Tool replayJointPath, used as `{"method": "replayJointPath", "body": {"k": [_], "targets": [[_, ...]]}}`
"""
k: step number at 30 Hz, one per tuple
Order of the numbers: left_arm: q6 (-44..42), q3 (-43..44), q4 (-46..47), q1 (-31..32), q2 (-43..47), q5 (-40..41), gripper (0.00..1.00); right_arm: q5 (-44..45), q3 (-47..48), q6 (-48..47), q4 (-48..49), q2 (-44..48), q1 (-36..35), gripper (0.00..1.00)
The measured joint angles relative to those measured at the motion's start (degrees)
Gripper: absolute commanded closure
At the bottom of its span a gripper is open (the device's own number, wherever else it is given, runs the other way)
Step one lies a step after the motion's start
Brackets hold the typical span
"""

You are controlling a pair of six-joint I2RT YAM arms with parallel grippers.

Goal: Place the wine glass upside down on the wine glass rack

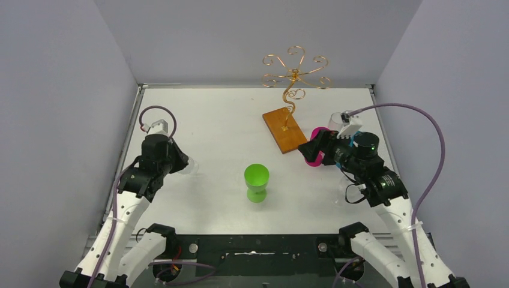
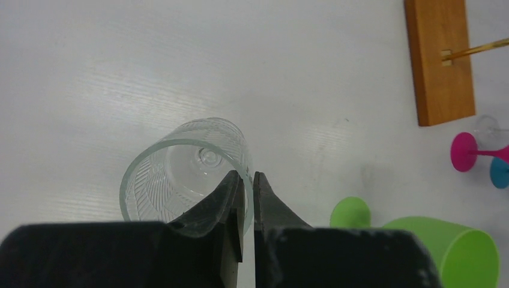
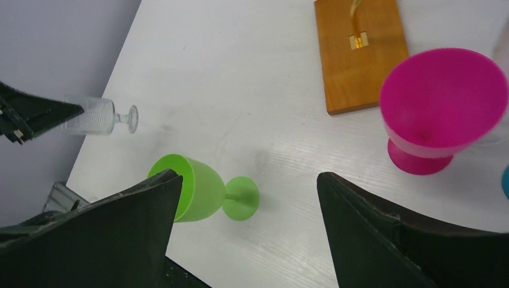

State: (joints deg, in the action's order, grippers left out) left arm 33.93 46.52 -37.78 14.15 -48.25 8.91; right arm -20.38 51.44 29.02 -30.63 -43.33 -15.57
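The clear wine glass [image 2: 174, 174] is upright, mouth up, at the left of the table; it also shows in the right wrist view [image 3: 99, 116] and faintly in the top view [image 1: 191, 164]. My left gripper [image 2: 247, 180] is shut on its rim, one finger inside and one outside. I cannot tell whether its foot touches the table. The wine glass rack [image 1: 294, 75], gold wire with spiral arms, rises from a wooden base [image 1: 284, 129] at the back centre. My right gripper [image 1: 309, 150] is open and empty, next to the base's right end.
A green plastic glass [image 1: 256, 180] stands mid-table, between the two arms. A pink glass [image 3: 441, 102] stands just right of the rack base, close under my right gripper. A blue one [image 2: 499, 173] is beside it. Grey walls enclose the table.
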Motion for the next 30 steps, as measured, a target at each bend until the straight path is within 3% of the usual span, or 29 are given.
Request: {"method": "replayJointPath", "body": {"k": [7, 12, 18, 20, 23, 30], "targets": [[-4.9, 5.3, 2.7, 0.0, 0.4, -14.0, 1.00, 13.4, 1.5, -8.4, 8.3, -6.8, -20.6, 0.18], [-6.4, 10.6, 2.6, 0.0, -0.4, -24.9, 1.00, 17.1, 1.5, -23.5, 15.2, -9.8, -29.9, 0.19], [-7.5, 15.1, 2.5, 0.0, -0.8, -35.4, 1.00, 9.3, 1.5, -43.3, 19.3, -10.6, -32.4, 0.30], [-7.5, 15.3, 2.5, 0.0, -0.6, -38.7, 1.00, 4.9, 1.3, -50.2, 19.9, -10.3, -32.7, 0.41], [-7.3, 15.4, 2.4, 0.0, -0.5, -42.9, 1.00, -0.2, 0.1, -60.3, 20.7, -9.0, -34.4, 0.50], [-6.1, 15.4, 2.4, 0.0, -0.5, -50.6, 1.00, -0.6, -0.5, -79.9, 18.7, -9.6, -41.5, 0.50]]}}
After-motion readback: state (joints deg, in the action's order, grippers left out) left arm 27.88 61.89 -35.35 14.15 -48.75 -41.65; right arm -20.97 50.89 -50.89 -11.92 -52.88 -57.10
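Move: The left hand already pinches the clear wine glass by its rim; the right gripper it heads for is about 41 cm to its right, 2 cm back and 9 cm higher. From the open right hand, that glass's middle is some 39 cm left, 4 cm ahead and 13 cm below. The green glass stands about 16 cm left of the right hand and 1 cm ahead, the pink glass 8 cm right and 17 cm ahead, both 19 cm below. Left hand lifts the glass 14 cm and rightward; right hand swings 15 cm left towards it, fingers narrowing. ##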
